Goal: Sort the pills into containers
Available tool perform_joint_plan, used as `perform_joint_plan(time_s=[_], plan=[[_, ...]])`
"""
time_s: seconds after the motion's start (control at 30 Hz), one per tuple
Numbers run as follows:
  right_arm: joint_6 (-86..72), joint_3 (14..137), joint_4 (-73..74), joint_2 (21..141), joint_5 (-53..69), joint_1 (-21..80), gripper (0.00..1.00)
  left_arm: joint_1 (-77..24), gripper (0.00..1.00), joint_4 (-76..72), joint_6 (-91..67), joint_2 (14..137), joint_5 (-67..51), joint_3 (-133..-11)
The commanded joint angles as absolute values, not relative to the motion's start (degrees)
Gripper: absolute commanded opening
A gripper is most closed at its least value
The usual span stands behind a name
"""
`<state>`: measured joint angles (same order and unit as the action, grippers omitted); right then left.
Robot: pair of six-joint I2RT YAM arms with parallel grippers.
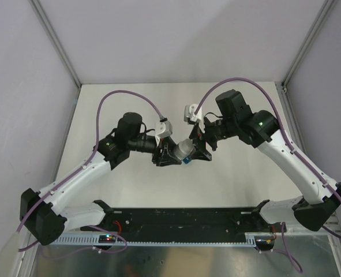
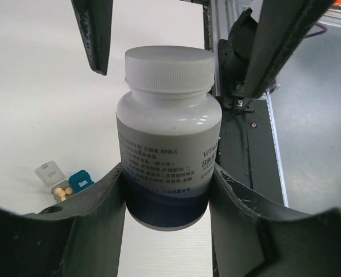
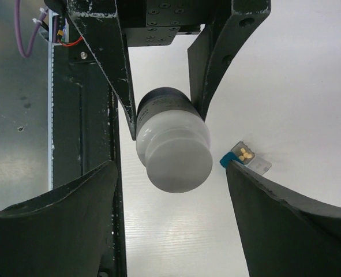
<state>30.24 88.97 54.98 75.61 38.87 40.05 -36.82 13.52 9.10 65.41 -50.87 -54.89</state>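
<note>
A white capped bottle [image 1: 184,151] with a dark blue base hangs above the table, and my left gripper [image 2: 165,173] is shut on its lower body [image 2: 167,144]. My right gripper [image 3: 170,173] is open, its fingers [image 3: 89,196] wide on either side of the white cap [image 3: 179,167] and apart from it. The containers [image 2: 69,183] lie on the table below: a teal compartment [image 2: 81,180] joined to a grey one with its lid open. Yellow pills [image 3: 244,154] lie in the grey compartment. In the top view only a blue speck of the containers [image 1: 187,161] shows under the grippers.
A black rail [image 1: 182,222] with both arm bases runs along the near table edge. White walls with aluminium posts [image 1: 57,43] enclose the table on three sides. The arms meet over the table's middle.
</note>
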Motion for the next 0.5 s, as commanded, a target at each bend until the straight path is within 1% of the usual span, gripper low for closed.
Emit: perform_joint_plan(time_s=[0.0,0.17,0.47], plan=[[32.5,92.1,54.5,76.3,37.8,40.7,0.8,-36.4,0.0,14.0,10.5,65.5,-53.7,-57.5],[33.1,93.1,55.6,77.4,39.3,41.0,0.7,-36.4,0.0,14.4,10.8,65.6,-53.8,-57.5],[33.5,94.1,57.2,79.0,42.0,41.1,0.43,-36.5,0.0,14.5,11.2,65.6,-53.0,-57.6]])
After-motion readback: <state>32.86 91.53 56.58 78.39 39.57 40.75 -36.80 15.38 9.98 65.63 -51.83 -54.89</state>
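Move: The white bottle's cap sits almost between the right gripper's open fingers, only about 1 cm ahead of and 1 cm left of its hand point. From the left gripper, which still holds the bottle's lower body, the cap is some 5 cm to the right, 1 cm ahead and 4 cm higher. The open pill container on the table lies about 13 cm ahead of the right hand, level with it sideways, and roughly 28 cm below. Close the right gripper from nearly wide open to about half, so its two fingertips pinch the bottle's cap from both sides, while easing the hand barely 1 cm left onto it. Keep the left gripper's hold on the bottle body, letting that hand settle only about half a centimetre back and down. ##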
